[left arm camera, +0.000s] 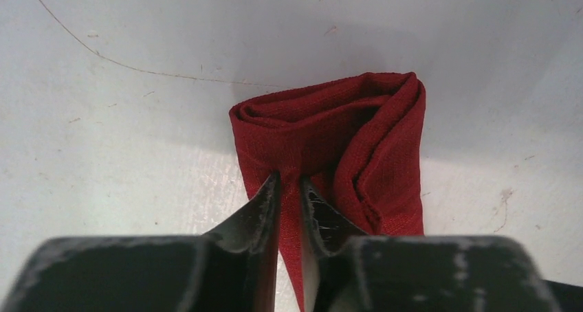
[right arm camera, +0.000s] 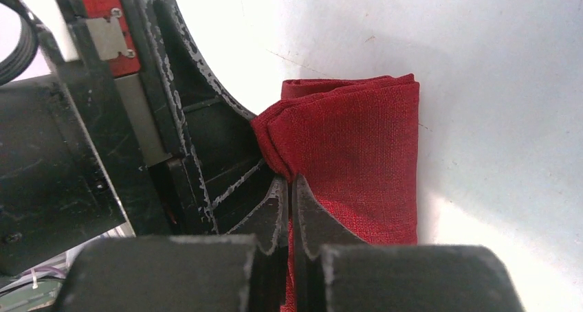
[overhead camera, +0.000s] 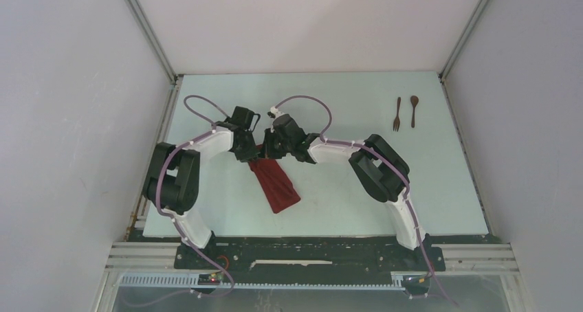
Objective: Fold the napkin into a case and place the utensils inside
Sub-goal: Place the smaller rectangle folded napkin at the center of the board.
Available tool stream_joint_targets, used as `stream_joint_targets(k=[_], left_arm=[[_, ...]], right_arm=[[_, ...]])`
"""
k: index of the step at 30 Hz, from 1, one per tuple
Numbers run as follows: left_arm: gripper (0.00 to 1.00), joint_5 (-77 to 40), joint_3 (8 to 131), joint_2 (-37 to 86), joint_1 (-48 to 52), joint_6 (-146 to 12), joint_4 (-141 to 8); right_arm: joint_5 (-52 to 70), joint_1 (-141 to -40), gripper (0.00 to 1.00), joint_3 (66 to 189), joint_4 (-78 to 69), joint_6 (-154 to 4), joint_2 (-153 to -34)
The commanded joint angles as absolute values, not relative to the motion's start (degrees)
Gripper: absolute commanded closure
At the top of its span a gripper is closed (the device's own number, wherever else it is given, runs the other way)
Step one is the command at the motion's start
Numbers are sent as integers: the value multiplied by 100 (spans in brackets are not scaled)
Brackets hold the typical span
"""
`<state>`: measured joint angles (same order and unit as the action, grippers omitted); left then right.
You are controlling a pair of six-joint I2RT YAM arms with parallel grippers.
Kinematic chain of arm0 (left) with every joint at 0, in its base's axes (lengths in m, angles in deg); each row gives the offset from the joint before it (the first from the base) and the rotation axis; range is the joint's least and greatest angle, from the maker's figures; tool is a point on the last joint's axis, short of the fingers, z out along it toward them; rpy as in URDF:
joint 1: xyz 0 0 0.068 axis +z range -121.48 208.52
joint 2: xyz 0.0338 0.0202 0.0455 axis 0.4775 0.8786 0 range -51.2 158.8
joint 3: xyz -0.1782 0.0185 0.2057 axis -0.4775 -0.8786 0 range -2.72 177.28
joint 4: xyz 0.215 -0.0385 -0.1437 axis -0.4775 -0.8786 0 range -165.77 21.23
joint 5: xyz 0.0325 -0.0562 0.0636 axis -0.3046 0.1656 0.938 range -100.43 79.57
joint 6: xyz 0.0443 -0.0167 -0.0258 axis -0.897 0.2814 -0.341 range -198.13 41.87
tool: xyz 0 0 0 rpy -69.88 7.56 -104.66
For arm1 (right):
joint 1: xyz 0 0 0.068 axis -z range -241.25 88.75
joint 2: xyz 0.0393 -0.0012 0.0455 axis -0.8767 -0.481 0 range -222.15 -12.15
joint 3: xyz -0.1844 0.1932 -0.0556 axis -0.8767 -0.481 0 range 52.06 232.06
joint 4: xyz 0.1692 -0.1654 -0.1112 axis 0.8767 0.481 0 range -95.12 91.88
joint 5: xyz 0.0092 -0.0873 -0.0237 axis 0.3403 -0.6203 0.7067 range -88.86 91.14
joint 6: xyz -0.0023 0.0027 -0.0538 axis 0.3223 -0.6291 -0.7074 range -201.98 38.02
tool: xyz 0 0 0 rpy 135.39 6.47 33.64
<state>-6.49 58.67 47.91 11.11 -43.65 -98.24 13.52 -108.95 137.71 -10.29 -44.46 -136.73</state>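
Note:
The dark red napkin (overhead camera: pixel 278 185) lies folded into a narrow strip near the table's middle, its near end resting on the table. Both grippers meet at its far end. My left gripper (left arm camera: pixel 289 181) is shut on a layer of the napkin (left arm camera: pixel 330 119), whose folded layers bulge into a loop beyond the fingertips. My right gripper (right arm camera: pixel 292 185) is shut on the bunched edge of the napkin (right arm camera: pixel 364 147), close beside the left gripper's body (right arm camera: pixel 185 133). The utensils, a small brown fork (overhead camera: pixel 397 114) and spoon (overhead camera: pixel 414 110), lie side by side at the far right, apart from both grippers.
The pale table (overhead camera: pixel 344 202) is enclosed by white walls at the left, right and back. The two arms arch in from the near edge, their wrists crowded together over the napkin's far end.

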Motion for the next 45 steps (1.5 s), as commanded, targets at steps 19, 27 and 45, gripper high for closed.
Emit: stream_joint_targets(k=[19,27,45], left_arm=[[100,-523,5751,4045,1153,-4293,-9643],[100,-636,5677,3871,1191,-4372,-9601],[100,-1204,5301,3671,1594,-4241,-9454]], right_arm=[[1463,-10982,100,13488,-1339,-3946,-13535],[1343,-11089,100,13488,-1184,-4118,-13615],[241,-11434,100,13738,-544,-4149,-13917]])
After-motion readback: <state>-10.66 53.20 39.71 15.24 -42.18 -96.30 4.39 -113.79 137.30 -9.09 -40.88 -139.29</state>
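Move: Close beneath the left hand lies the folded napkin, its middle about 6 cm back, 7 cm to the right and 1 cm below; the fingers stand slightly open over its left part near the far end. The right hand already has its shut fingers at a fold near that far end, with the napkin's middle roughly 6 cm back, 3 cm right and 4 cm lower. The board's centre is some 19 cm right of the left hand and 2 cm farther out. Closing its slightly open fingers on the napkin's left part near the far end, the left hand then rises about 3 cm, and finally eases left, a little back and down by roughly 1 cm each. The right hand, fingers still shut at its fold, draws back about 2 cm towards the near end and sinks some 3.5 cm, mostly late, while drifting 1 cm left. ##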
